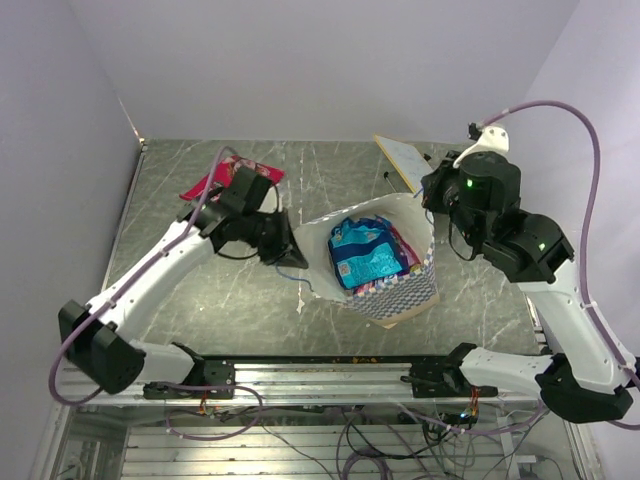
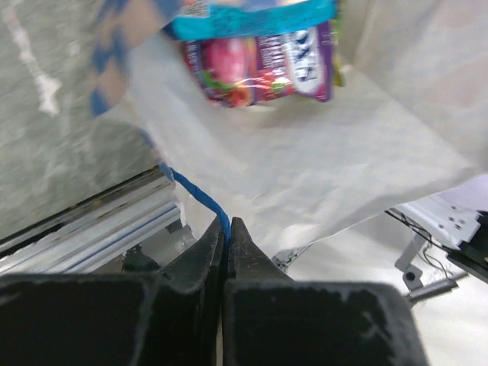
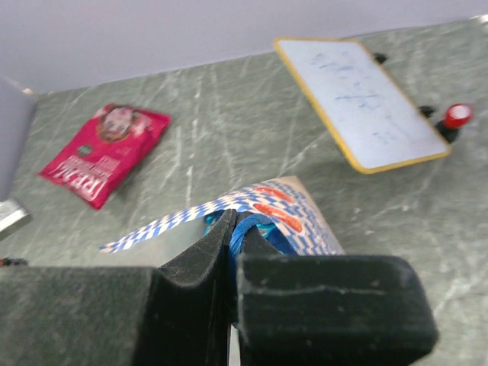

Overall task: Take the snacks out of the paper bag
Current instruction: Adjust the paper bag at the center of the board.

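The blue-and-white checkered paper bag (image 1: 400, 295) lies open in the middle of the table, mouth facing up. A large blue snack packet (image 1: 365, 252) shows inside it; in the left wrist view this blue packet (image 2: 252, 15) lies over a purple-red packet (image 2: 263, 72) against the cream lining. A red-pink packet (image 1: 215, 180) lies flat on the table at the back left, outside the bag. My left gripper (image 2: 228, 223) is shut on the bag's blue string handle (image 2: 200, 197) at the left rim. At the right rim my right gripper (image 3: 238, 221) is shut on the other blue handle (image 3: 255, 229).
A small yellow-rimmed whiteboard (image 1: 403, 160) lies behind the bag at the back right, with a red-capped object (image 3: 457, 116) beside it. The aluminium rail (image 1: 320, 365) carrying the arm bases runs along the near edge.
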Tool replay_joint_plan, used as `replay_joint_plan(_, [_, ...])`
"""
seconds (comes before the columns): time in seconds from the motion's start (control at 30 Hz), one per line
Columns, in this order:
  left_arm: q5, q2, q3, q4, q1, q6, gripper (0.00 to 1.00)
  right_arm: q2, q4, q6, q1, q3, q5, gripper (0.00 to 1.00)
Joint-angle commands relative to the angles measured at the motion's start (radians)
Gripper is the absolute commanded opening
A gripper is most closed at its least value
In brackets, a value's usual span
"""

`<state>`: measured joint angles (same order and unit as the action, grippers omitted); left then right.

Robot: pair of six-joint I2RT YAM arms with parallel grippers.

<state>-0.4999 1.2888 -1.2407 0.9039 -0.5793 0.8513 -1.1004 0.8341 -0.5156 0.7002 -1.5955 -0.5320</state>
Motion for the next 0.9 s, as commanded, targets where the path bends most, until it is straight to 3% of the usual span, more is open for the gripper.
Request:
replay_joint_plan(0.0, [-0.02, 0.131, -0.246, -0.105, -0.111, 0.049, 0.07, 0.006, -0.012, 0.119, -0.002, -0.135, -0.271, 0.0])
replay_joint_plan(0.17, [0.03, 0.365, -0.586, -0.122, -0.259, 0.066, 0.07, 0.023, -0.166, 0.403, -0.002, -0.171, -0.425, 0.0])
replay_joint_plan(0.3, [0.033, 0.455, -0.677, -0.151, -0.296, 0.086, 0.07, 0.009, -0.281, 0.608, -0.001, -0.197, -0.395, 0.0])
replay_joint_plan(0.5, [0.071, 0.392, -0.51, -0.192, -0.301, 0.069, 0.07, -0.086, -0.227, 0.715, -0.001, -0.275, -0.228, 0.0])
replay_joint_plan(0.63, [0.122, 0.304, -0.34, -0.152, -0.302, 0.025, 0.07, -0.116, -0.122, 0.68, -0.002, -0.295, 0.04, 0.0])
replay_joint_plan(0.73, [0.152, 0.227, -0.182, -0.15, -0.3, 0.008, 0.07, -0.099, -0.103, 0.55, -0.001, -0.223, 0.28, 0.0])
replay_joint_plan(0.87, [0.178, 0.15, -0.041, -0.151, -0.301, -0.01, 0.12, -0.04, -0.202, 0.313, -0.001, 0.022, 0.647, 0.0])
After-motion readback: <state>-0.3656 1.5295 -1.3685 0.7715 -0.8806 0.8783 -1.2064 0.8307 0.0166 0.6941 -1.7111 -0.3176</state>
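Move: Each hand already pinches a blue handle of the paper bag, whose middle lies some 13 cm to the left hand's right, 3 cm ahead and 9 cm below; from the right hand it is about 7 cm left, 6 cm back and 27 cm lower. The red snack bag lies on the table about 24 cm ahead of the left hand, 15 cm left and 22 cm down. Holding the handles, both hands swing right and up (the left hand some 17 cm), then left and down. ##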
